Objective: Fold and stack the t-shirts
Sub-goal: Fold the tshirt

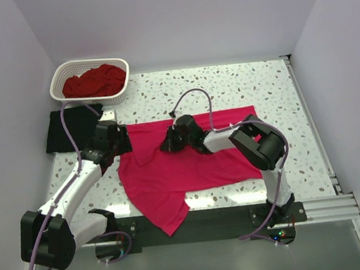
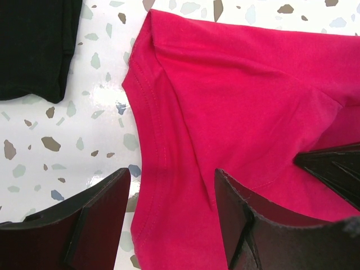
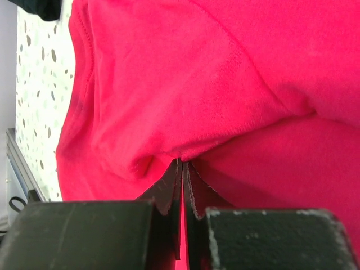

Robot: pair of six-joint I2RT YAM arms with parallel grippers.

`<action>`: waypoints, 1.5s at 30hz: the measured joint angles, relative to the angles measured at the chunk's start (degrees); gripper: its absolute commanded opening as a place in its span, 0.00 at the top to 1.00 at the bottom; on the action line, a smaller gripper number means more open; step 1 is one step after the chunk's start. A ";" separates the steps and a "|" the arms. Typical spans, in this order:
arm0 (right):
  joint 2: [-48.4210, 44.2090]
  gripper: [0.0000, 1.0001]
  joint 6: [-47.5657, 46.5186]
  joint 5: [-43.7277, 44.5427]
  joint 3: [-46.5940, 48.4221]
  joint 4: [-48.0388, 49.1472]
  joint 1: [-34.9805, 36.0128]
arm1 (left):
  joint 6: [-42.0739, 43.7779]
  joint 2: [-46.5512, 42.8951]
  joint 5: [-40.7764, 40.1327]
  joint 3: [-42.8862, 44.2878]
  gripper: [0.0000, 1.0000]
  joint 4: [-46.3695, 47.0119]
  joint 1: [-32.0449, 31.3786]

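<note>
A bright pinkish-red t-shirt (image 1: 190, 166) lies spread on the table, its lower corner hanging over the near edge. My left gripper (image 1: 124, 143) stands open over the shirt's left hem (image 2: 146, 112), one finger (image 2: 101, 208) over bare table and the other over the fabric. My right gripper (image 1: 166, 143) is shut, pinching a small raised fold of the same shirt (image 3: 197, 73) at its fingertips (image 3: 183, 163). A black t-shirt (image 1: 70, 128) lies folded at the back left, and its corner shows in the left wrist view (image 2: 34, 45). A darker red t-shirt (image 1: 94, 81) is bunched in the basket.
The white lattice basket (image 1: 123, 83) stands in the back left corner against the wall. Speckled tabletop (image 1: 258, 81) shows behind and to the right of the shirt. A metal rail (image 1: 323, 207) runs along the near edge, and walls close in on both sides.
</note>
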 measured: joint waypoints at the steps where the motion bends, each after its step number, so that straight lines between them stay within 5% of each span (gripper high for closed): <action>1: -0.61 1.00 -0.13 0.00 0.00 -1.16 0.00 | 0.00 0.04 0.00 0.00 0.34 0.00 0.00; 13: -6.51 1.00 -0.96 0.70 2.71 -16.15 0.00 | 0.07 0.74 -0.20 0.00 0.34 -0.04 0.00; 21: -10.47 0.92 -3.02 2.14 4.85 -26.71 0.33 | 0.07 1.27 -0.55 0.00 0.34 -0.07 0.00; 26: -10.73 0.69 -3.50 2.64 5.25 -28.11 0.35 | 0.07 1.86 -0.61 0.00 0.34 -0.13 0.00; 34: -11.15 0.61 -6.99 6.36 5.29 -32.61 -0.68 | -0.46 2.40 -0.55 0.02 0.32 -0.07 0.33; 38: -14.71 0.62 -9.73 6.88 4.68 -34.95 -6.93 | -2.80 5.38 1.70 0.90 0.34 0.42 4.46; 45: -19.78 0.62 -14.95 6.34 4.46 -35.65 -27.74 | -6.67 21.68 4.46 12.48 0.39 2.51 9.68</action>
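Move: The right hand still pinches the folded-in sleeve's tip; the spot to lay it is about 2 cm back and 3 cm right. The t-shirt's far edge, where that hand goes next, lies some 24 cm right and 11 cm ahead of it. For the left hand, the t-shirt's far left corner is about 10 cm straight ahead and 8 cm below, the black cloth some 20 cm left and 9 cm ahead. Right hand draws the sleeve back-right, opens, swings some 20 cm right and forward; left advances 7 cm towards its corner. ##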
